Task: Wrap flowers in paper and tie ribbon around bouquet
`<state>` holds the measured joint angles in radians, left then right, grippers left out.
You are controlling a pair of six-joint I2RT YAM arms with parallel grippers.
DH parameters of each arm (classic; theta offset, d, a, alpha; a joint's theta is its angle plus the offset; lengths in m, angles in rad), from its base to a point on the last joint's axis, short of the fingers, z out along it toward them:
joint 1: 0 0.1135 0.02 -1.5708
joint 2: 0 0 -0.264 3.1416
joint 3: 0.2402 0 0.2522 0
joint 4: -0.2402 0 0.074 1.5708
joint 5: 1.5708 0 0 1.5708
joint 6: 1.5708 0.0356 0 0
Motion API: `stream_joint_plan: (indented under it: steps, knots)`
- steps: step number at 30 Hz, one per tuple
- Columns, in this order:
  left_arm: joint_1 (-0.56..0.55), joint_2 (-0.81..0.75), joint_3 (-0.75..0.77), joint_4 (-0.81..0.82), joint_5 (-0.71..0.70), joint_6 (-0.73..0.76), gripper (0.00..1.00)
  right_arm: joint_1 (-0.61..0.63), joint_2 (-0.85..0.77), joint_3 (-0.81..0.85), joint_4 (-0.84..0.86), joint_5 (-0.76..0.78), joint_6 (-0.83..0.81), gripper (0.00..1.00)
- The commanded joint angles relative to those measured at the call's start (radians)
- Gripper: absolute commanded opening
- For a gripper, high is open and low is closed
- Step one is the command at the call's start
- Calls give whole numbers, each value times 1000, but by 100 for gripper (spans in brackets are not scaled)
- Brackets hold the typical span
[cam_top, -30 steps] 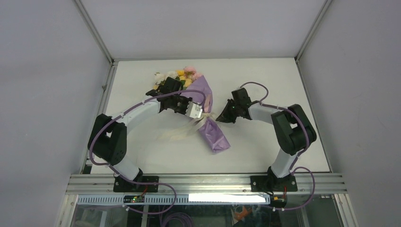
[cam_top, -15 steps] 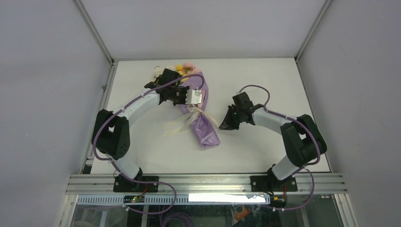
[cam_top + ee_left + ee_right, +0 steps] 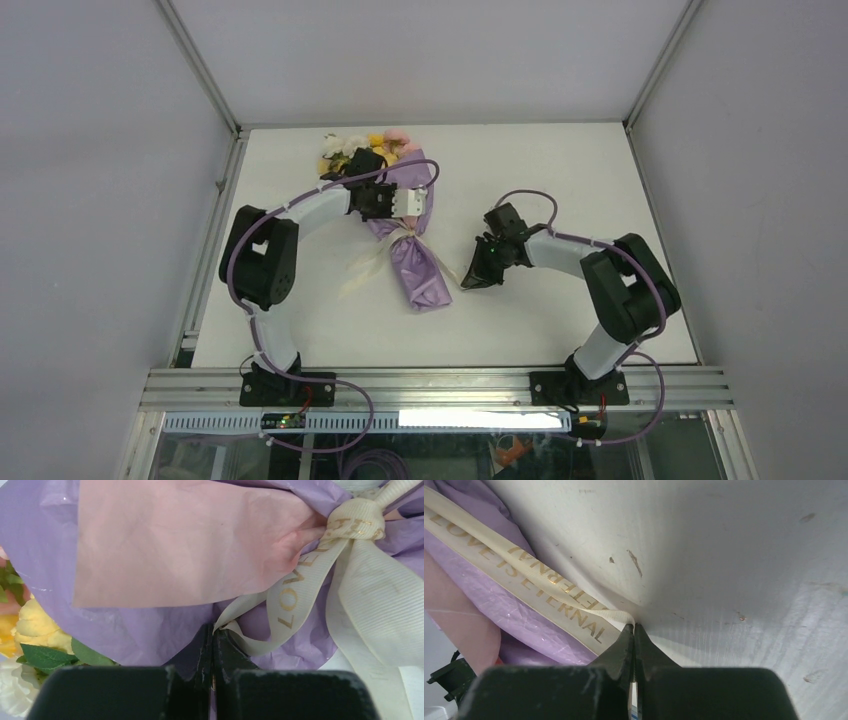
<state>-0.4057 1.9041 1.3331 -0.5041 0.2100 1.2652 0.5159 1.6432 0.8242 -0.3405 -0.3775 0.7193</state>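
The bouquet (image 3: 415, 265) lies on the table, a lilac paper (image 3: 125, 630) cone with a pale pink inner face. Its flowers (image 3: 358, 146) point to the far side, and yellow blooms and leaves (image 3: 37, 635) show at the left of the left wrist view. A cream ribbon (image 3: 310, 575) with gold lettering is knotted around the cone's waist (image 3: 402, 234). My left gripper (image 3: 214, 630) is shut on a loop of that ribbon just beside the knot, over the cone (image 3: 410, 222). My right gripper (image 3: 634, 626) is shut on a ribbon (image 3: 554, 592) tail to the right of the cone (image 3: 468, 280).
Loose ribbon tails (image 3: 362, 272) trail on the table to the left of the cone. The white table (image 3: 560, 160) is bounded by aluminium rails, with grey walls on three sides. Both arm bases stand at the near edge.
The bouquet has swung left and stands straighter, its narrow end nearer the middle. The left arm folded back leftward; the right gripper moved toward the near side with its ribbon tail. Both stayed shut.
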Motion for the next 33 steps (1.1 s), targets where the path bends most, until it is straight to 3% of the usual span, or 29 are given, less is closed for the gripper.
stream_joint_plan:
  steps: [1, 12, 19, 20, 22, 24, 25, 26, 28, 29, 33]
  knots:
    - [56, -47, 2, 90, -107, -30, 0, 13, 30, -31, -176, -9, -52, 0]
    - [85, -43, -15, 86, -94, 40, 0, 14, 11, -113, -225, -12, -43, 0]
    - [65, -139, -29, -12, -20, 1, 2, 14, -24, 42, -273, 39, -124, 0]
    - [57, -163, -25, -80, 18, -9, 16, 15, -46, 83, -280, 57, -157, 3]
    - [45, -219, -30, -167, 102, -23, 53, 16, -71, 159, -261, 58, -189, 17]
    - [40, -269, -39, -238, 184, -44, 80, 16, -82, 212, -214, 19, -209, 39]
    - [36, -289, -42, -279, 213, -46, 96, 16, -84, 235, -206, -4, -219, 55]
    - [36, -313, -43, -324, 228, -46, 99, 16, -84, 270, -210, -27, -238, 72]
    - [40, -370, -36, -412, 238, -45, 99, 9, -94, 338, -253, -57, -287, 92]
    - [48, -407, -31, -453, 251, -46, 99, -5, -107, 381, -287, -59, -318, 98]
    - [73, -581, 7, -646, 338, -73, 99, -170, -163, 541, -393, 42, -378, 99]
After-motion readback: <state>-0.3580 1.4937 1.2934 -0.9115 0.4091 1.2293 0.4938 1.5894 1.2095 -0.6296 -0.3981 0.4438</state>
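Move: The left gripper already pinches one ribbon loop; the knot lies about 6 cm back and 8 cm to its right, roughly level. From that hand, the pink paper strip is some 6 cm right, neither ahead nor back, and the flowers 13 cm straight ahead. The right gripper, low over the table, holds the other loop: the knot is about 13 cm ahead, 13 cm left and 2 cm up, the purple paper's near end 8 cm left and 3 cm back. Keep both loop ends pinched and draw the bow outward: ease the right gripper back nearly 2 cm while the left shifts about 1 cm left and holds. Then spread both grippers wide to let go of the loops, lifting the left about 11 cm up and 10 cm back, the right about 11 cm up and 7 cm forward, its fingertips swinging forward. ##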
